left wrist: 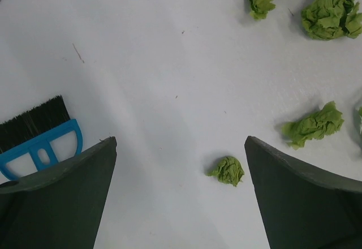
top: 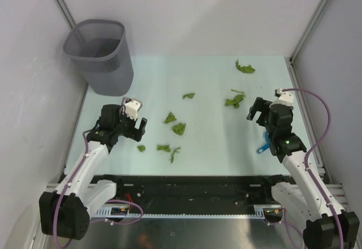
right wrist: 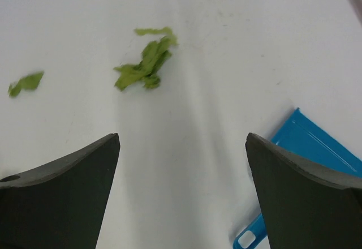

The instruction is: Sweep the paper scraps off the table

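Several crumpled green paper scraps lie on the pale table (top: 215,147): one far back (top: 245,67), one (top: 234,100) just left of my right gripper (top: 255,111), and others in the middle (top: 179,128) and lower left (top: 163,147). My left gripper (top: 137,125) is open and empty above the table, with a small scrap (left wrist: 228,170) below it near its right finger and more scraps (left wrist: 314,125) (left wrist: 332,8) beyond. My right gripper (right wrist: 182,138) is open and empty over bare table, with scraps (right wrist: 144,68) ahead of it.
A blue brush (left wrist: 39,141) lies beside my left gripper's left finger. A blue dustpan (right wrist: 317,147) lies at my right gripper's right; a bit of it shows under the right arm (top: 263,147). A grey mesh wastebasket (top: 100,54) stands at the back left. White walls enclose the table.
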Available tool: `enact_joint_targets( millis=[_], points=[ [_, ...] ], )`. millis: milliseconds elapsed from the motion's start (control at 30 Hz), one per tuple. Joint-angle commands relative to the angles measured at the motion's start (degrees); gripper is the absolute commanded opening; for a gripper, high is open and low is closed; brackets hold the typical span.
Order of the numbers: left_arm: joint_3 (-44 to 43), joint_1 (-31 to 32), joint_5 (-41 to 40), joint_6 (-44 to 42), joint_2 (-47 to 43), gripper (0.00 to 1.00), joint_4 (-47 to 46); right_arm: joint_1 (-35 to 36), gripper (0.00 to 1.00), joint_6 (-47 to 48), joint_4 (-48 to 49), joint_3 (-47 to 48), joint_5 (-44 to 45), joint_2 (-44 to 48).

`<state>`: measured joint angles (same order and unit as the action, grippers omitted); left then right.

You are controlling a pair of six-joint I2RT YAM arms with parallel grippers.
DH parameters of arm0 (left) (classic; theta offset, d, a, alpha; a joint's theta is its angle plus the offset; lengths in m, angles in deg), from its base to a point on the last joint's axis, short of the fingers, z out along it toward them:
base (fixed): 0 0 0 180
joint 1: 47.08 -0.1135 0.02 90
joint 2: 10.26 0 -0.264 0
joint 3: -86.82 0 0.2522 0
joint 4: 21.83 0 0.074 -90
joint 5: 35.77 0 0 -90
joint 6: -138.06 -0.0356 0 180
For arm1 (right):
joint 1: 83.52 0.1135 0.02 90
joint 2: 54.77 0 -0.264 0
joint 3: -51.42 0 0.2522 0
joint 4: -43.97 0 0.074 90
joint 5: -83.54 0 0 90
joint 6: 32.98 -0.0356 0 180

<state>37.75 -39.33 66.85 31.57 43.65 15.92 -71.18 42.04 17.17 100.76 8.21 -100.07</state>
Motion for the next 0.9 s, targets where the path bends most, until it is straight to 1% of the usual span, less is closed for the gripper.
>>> enact_joint_targets(
  millis=[0, 133, 167, 200, 267, 300, 333, 400, 433, 467, 533, 567, 600, 733, 767, 833, 867],
  points=[
    [-1.07, -0.37, -2.42, 2.16, -0.65, 1.00, -2.37, -3.37, 1.00, -9.61, -0.22, 0.11, 7.47, 1.27],
    [-0.90, -0.37, -3.21, 1.90, -1.35, 1.00, -2.37, -6.71, 1.00, -11.99, -2.60, 0.11, 4.48, -0.84],
    [-0.81, -0.37, -3.65, 1.90, -1.53, 1.00, -2.37, -7.58, 1.00, -13.22, -3.74, 0.02, 4.57, -1.71],
    [-0.81, -0.37, -4.18, 1.64, -1.70, 1.00, -2.37, -9.51, 1.00, -16.71, -6.27, 0.02, 5.35, -2.68],
    [-0.64, -0.45, -6.20, 0.76, -1.62, 1.00, -2.45, -11.89, 1.00, -19.02, -8.40, 0.02, 5.19, -7.42],
    [-0.64, -0.45, -6.82, 0.67, -1.62, 1.00, -2.45, -15.47, 1.00, -19.90, -9.02, 0.02, 3.10, -9.35],
    [-0.55, -0.45, -7.17, 0.41, -1.53, 1.00, -2.45, -16.89, 1.00, -19.82, -9.02, 0.11, 1.16, -13.98],
    [-0.37, -0.54, -7.70, 0.15, -1.70, 1.00, -2.45, -19.27, 1.00, -19.82, -8.06, 0.46, -3.75, -18.49],
    [-0.29, -0.45, -7.27, 0.06, -1.96, 1.00, -2.45, -20.33, 1.00, -19.56, -7.97, 0.99, -4.56, -20.34],
    [-0.29, -0.54, -6.91, -0.03, -2.05, 1.00, -2.45, -20.42, 0.98, -19.12, -7.71, 1.95, -4.74, -23.75],
    [-0.37, -0.45, -6.65, -0.12, -1.97, 1.00, -2.45, -20.08, 0.95, -17.98, -6.39, 2.57, -3.17, -26.15],
    [-0.37, -0.45, -6.56, -0.12, -1.97, 1.00, -2.45, -19.90, 0.91, -17.37, -5.17, 3.09, -2.90, -28.24],
    [-0.29, -0.45, -6.64, -0.03, -1.79, 1.00, -2.45, -19.55, 0.89, -16.75, -4.81, 3.53, -1.33, -29.31],
    [-0.29, -0.45, -6.82, -0.21, -2.05, 1.00, -2.45, -18.31, 0.87, -15.34, -5.33, 5.82, 1.67, -35.28],
    [-0.29, -0.45, -6.73, -0.12, -2.32, 1.00, -2.45, -18.49, 0.84, -15.25, -5.16, 6.09, 1.84, -38.08],
    [-0.29, -0.45, -6.73, -0.21, -2.49, 1.00, -2.45, -18.58, 0.76, -15.25, -5.07, 7.31, 1.23, -40.73],
    [-0.29, -0.45, -6.73, -0.21, -2.67, 1.00, -2.45, -18.58, 0.67, -14.99, -5.24, 7.67, 0.54, -42.05]
  ],
)
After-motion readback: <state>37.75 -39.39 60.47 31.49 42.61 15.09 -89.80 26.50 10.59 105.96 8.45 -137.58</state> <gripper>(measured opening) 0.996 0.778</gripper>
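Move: The dustpan lies about 13 cm to the right of the right hand, some 4 cm back and 17 cm below it. The dustpan's handle end is only 6 cm to the hand's right and 8 cm back; the nearest paper scrap lies about 12 cm ahead and 5 cm left, at table height. From the left hand, the brush is some 15 cm left, 3 cm ahead and 10 cm below, the dustpan roughly 56 cm right and level. The right hand swings right towards the dustpan, level for the first 4 cm or so, then drops steeply while still drifting right, about 17 cm down in all, its fingers tipping down and the wrist turning some 30 degrees clockwise. Slowing low at the pan's left wall, near the handle, it begins to close, one finger outside the wall and the other over the pan's inside, with no grip shown yet, while the open left hand edges 2 cm left towards the brush. ##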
